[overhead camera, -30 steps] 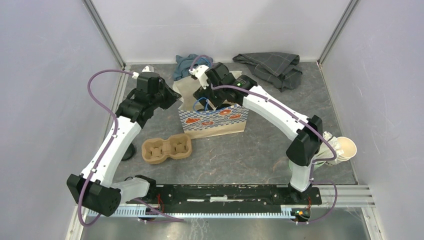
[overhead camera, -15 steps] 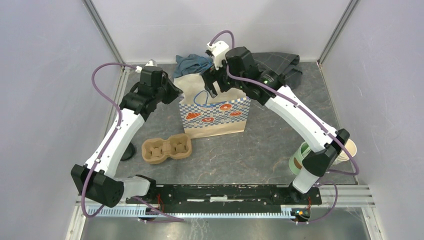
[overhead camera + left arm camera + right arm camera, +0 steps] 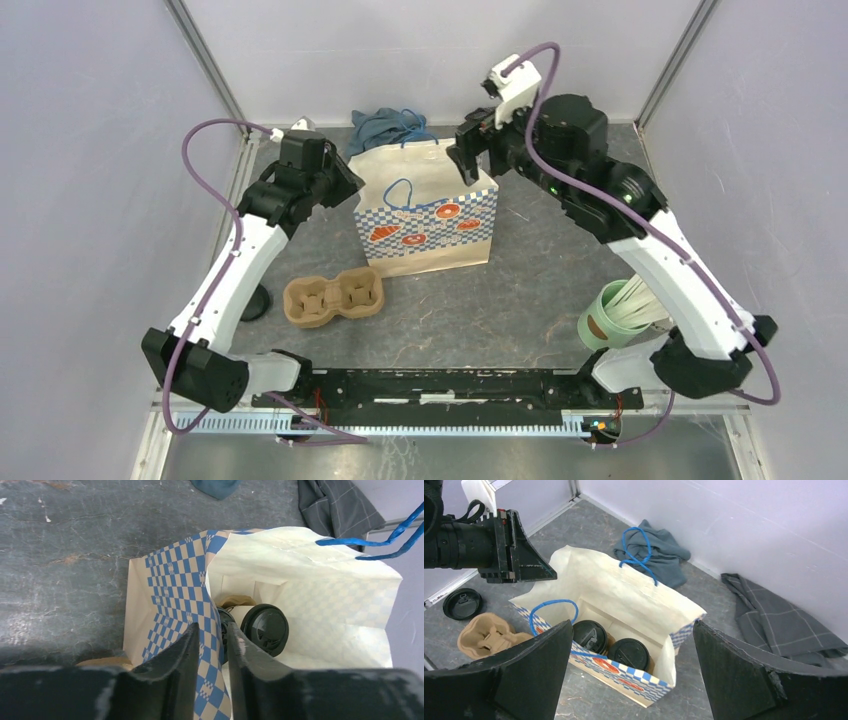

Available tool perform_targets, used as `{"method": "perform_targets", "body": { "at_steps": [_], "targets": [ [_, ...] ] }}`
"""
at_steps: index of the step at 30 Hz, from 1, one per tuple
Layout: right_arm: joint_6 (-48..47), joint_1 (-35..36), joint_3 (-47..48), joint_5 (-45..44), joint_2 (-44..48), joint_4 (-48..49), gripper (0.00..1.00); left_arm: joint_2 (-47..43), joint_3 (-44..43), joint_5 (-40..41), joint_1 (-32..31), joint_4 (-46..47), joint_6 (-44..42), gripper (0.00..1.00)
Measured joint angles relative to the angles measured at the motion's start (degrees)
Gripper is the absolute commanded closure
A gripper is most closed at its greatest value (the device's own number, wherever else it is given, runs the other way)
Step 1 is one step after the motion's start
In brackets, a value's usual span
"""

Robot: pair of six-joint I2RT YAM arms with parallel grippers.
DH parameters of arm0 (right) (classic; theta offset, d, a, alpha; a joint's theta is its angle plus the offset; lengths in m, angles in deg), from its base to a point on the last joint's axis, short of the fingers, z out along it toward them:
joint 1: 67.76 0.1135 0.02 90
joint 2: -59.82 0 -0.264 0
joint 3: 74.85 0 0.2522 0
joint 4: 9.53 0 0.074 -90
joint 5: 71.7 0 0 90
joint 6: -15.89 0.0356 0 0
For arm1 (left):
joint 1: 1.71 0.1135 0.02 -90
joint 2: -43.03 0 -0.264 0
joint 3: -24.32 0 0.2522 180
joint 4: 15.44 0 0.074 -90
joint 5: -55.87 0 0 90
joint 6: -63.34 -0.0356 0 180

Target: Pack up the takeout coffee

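Two takeout coffee cups with black lids (image 3: pixel 590 636) (image 3: pixel 630 653) stand side by side inside the blue-checked paper bag (image 3: pixel 430 225). One lid (image 3: pixel 265 629) shows fully in the left wrist view; the other is half hidden behind the bag's wall (image 3: pixel 172 595). My left gripper (image 3: pixel 212 630) (image 3: pixel 350 190) straddles that left wall with its jaws slightly parted, so it is open. High over the bag's far right corner, my right gripper (image 3: pixel 632 625) (image 3: pixel 468 155) is wide open and holds nothing.
A cardboard cup carrier (image 3: pixel 333 296) and a loose black lid (image 3: pixel 257 303) lie left of the bag. A mint-green cup with white sticks (image 3: pixel 610 315) stands near the right arm's base. A blue cloth (image 3: pixel 385 125) and a grey cloth (image 3: pixel 784 625) lie at the back.
My right gripper has risen out of the bag toward the back right, opening wider. The left jaws have parted on the bag's wall. The bag's mouth now stands open.
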Motion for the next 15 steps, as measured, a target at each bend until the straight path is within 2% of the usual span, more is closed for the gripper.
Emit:
{"method": "perform_targets", "body": {
  "at_steps": [9, 15],
  "targets": [
    [-0.5, 0.0, -6.0, -4.5, 6.8, -2.5, 0.03, -2.1, -2.8, 0.9, 0.0, -3.0, -2.8, 0.24],
    [0.1, 0.0, -7.2, -10.1, 10.6, -12.6, 0.03, -6.4, -7.6, 1.0, 0.0, -5.2, -6.6, 0.11]
  ]
}}
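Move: The left hand is at the paper bag's left rim, which runs between its part-open fingers; the bag's middle is about 13 cm right, level ahead, 13 cm down. The spare carrier lies some 14 cm back and 7 cm left of that hand. The straw cup stands roughly 16 cm back, 30 cm right and 38 cm below the empty right hand; the bag's middle is 4 cm ahead, 5 cm left and 31 cm below it. The left fingers, already parting, open nearly wide and come free of the bag's left rim, then the hand lifts about 7 cm and eases back a little, tipping up some 10 degrees. Meanwhile the right hand, wide open and touching nothing, swings away from above the bag, about 8 cm right, with some back and down, turning slightly clockwise towards the straw cup's side. ##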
